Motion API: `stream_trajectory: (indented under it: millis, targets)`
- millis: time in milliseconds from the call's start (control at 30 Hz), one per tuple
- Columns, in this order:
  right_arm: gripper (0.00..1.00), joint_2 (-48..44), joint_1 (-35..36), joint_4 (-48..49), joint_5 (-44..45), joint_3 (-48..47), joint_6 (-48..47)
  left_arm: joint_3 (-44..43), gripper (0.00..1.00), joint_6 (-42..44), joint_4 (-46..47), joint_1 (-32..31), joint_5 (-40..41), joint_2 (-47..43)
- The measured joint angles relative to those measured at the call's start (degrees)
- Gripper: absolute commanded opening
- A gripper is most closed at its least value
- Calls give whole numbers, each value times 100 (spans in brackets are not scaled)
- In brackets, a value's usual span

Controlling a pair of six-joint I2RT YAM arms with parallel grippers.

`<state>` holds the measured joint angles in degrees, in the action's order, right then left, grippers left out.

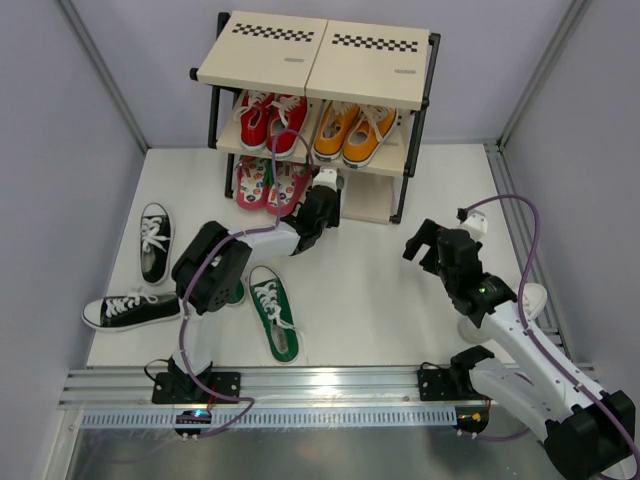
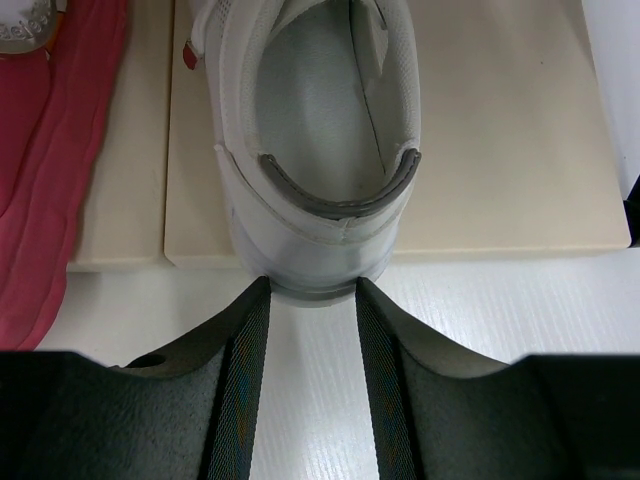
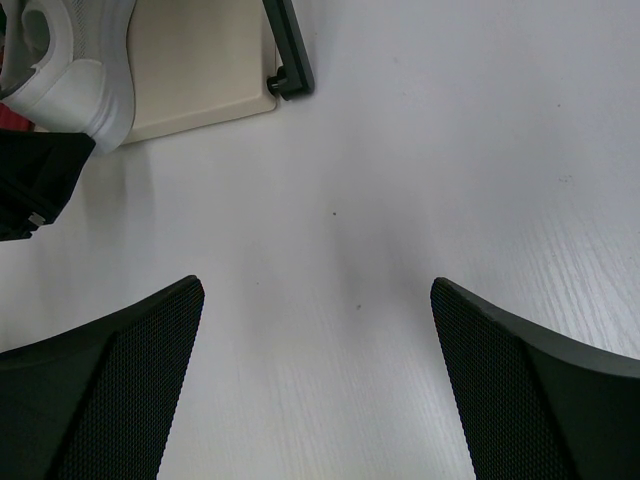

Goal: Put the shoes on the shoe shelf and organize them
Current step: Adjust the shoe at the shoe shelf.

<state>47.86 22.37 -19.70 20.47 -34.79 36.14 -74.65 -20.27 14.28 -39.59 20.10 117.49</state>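
A small white shoe stands on the lowest board of the shoe shelf, heel toward me. My left gripper is partly open just behind that heel, with its fingertips at the sole's edge and nothing between the pads. The pink flip-flops lie on the same tier to its left. On the table lie two green sneakers and two black sneakers. My right gripper hangs wide open over bare table. A second white shoe lies beside the right arm.
A red pair and an orange pair fill the middle tier. The shelf's black foot stands ahead and to the left of my right gripper. Grey walls enclose the table on both sides.
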Motion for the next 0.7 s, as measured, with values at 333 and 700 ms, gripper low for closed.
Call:
stream_trajectory:
  millis: [333, 700]
  targets:
    - [100, -157, 0, -232, 4, 22, 61, 490, 59, -238, -61, 2, -247, -356]
    - [99, -787, 0, -1762, 448, 125, 894, 2103, 71, -1252, -584, 2, -1147, -2267]
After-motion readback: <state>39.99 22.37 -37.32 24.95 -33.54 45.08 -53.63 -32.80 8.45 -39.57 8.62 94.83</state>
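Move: The left fingers are at the heel of the shelved white shoe, its middle some 12 cm ahead and level sideways; the nearer floral slipper sits 9 cm ahead and 11 cm left, the unshelved green shoe about 25 cm back and 15 cm left. From the right hand, the loose white shoe lies some 11 cm back, 19 cm right and 9 cm below; the shelf's right foot is 14 cm ahead, 11 cm left. Left hand backs 10 cm off the shelved shoe's heel, opening; right goes 6 cm back-right towards the loose shoe. ##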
